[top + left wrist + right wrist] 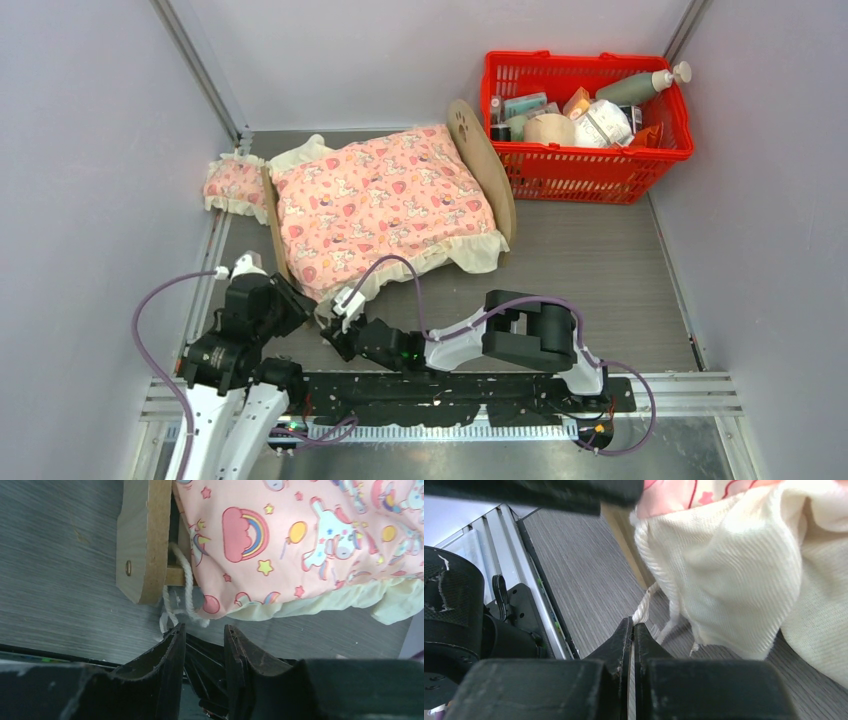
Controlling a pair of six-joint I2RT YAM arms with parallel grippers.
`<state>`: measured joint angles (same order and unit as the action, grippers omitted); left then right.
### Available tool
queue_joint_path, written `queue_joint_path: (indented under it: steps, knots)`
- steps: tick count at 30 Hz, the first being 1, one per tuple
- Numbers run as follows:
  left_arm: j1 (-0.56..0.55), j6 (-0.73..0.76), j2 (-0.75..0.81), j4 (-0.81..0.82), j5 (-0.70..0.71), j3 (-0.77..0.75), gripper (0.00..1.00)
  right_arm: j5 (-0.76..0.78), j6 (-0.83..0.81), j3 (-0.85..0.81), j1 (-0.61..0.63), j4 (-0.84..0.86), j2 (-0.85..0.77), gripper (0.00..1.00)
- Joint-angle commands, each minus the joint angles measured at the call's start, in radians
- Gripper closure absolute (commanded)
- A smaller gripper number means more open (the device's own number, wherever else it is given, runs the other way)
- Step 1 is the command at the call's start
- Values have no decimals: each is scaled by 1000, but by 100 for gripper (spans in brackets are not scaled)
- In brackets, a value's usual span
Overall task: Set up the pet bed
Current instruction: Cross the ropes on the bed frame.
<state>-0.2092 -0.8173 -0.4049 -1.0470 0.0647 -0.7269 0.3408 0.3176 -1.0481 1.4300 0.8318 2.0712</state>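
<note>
The pet bed [482, 165] stands mid-table, its plywood headboard with the paw cutout at the right. A pink patterned blanket [380, 200] with a cream frill covers it and hides the mattress. A white cord [186, 587] hangs at the near corner of the footboard [145, 535]. My right gripper [632, 622] is shut on this white cord [642, 609], just below the cream frill [724, 570]. My left gripper [204, 627] is open, with nothing between its fingers, a little short of the same corner. Both grippers, left [292, 300] and right [330, 325], sit at the bed's near left corner.
A small pink frilled pillow [235, 185] lies on the table beyond the footboard at the left. A red basket [585, 165] full of bottles and packets stands at the back right, next to the headboard. Grey walls close in both sides.
</note>
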Motion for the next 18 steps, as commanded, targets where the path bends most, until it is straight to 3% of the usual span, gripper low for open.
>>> queue_joint_path:
  steps: [1,7,11,18]
  knots:
    - [-26,-62,-36,75,-16,48,63,44,-6,19,11,82,-7,95]
    - [-97,-94,-128,157,34,85,58,47,-12,39,10,112,-1,95]
    - [-137,-106,-150,206,113,119,62,39,-22,38,10,111,-3,95]
    - [-137,-81,-250,302,284,123,99,3,-58,-5,-33,94,19,95]
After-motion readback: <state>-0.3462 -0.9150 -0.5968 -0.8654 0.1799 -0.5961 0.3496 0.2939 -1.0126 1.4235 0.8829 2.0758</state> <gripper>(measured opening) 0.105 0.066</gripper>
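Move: The cord at the pink cover's near-left corner lies roughly 3 cm ahead of my open left fingers, 1 cm to their right and 5 cm below. The near end of the bed frame's end board is about 4 cm left of that cord; the middle of the cover is some 18 cm ahead and 16 cm right of my left hand. From my right fingers, already shut on a rope, the corner cord is about 4 cm ahead, 1 cm left and 3 cm up. I lower my left hand about 5 cm onto the corner of the pink cover, easing roughly 3 cm forward after the first stretch of the drop and drifting slightly right, with the fingers tipping a little steeper. Near the bottom I shut them, pinching the cord where it meets the cover's corner. My right hand stays nearly still and keeps its rope gripped. ##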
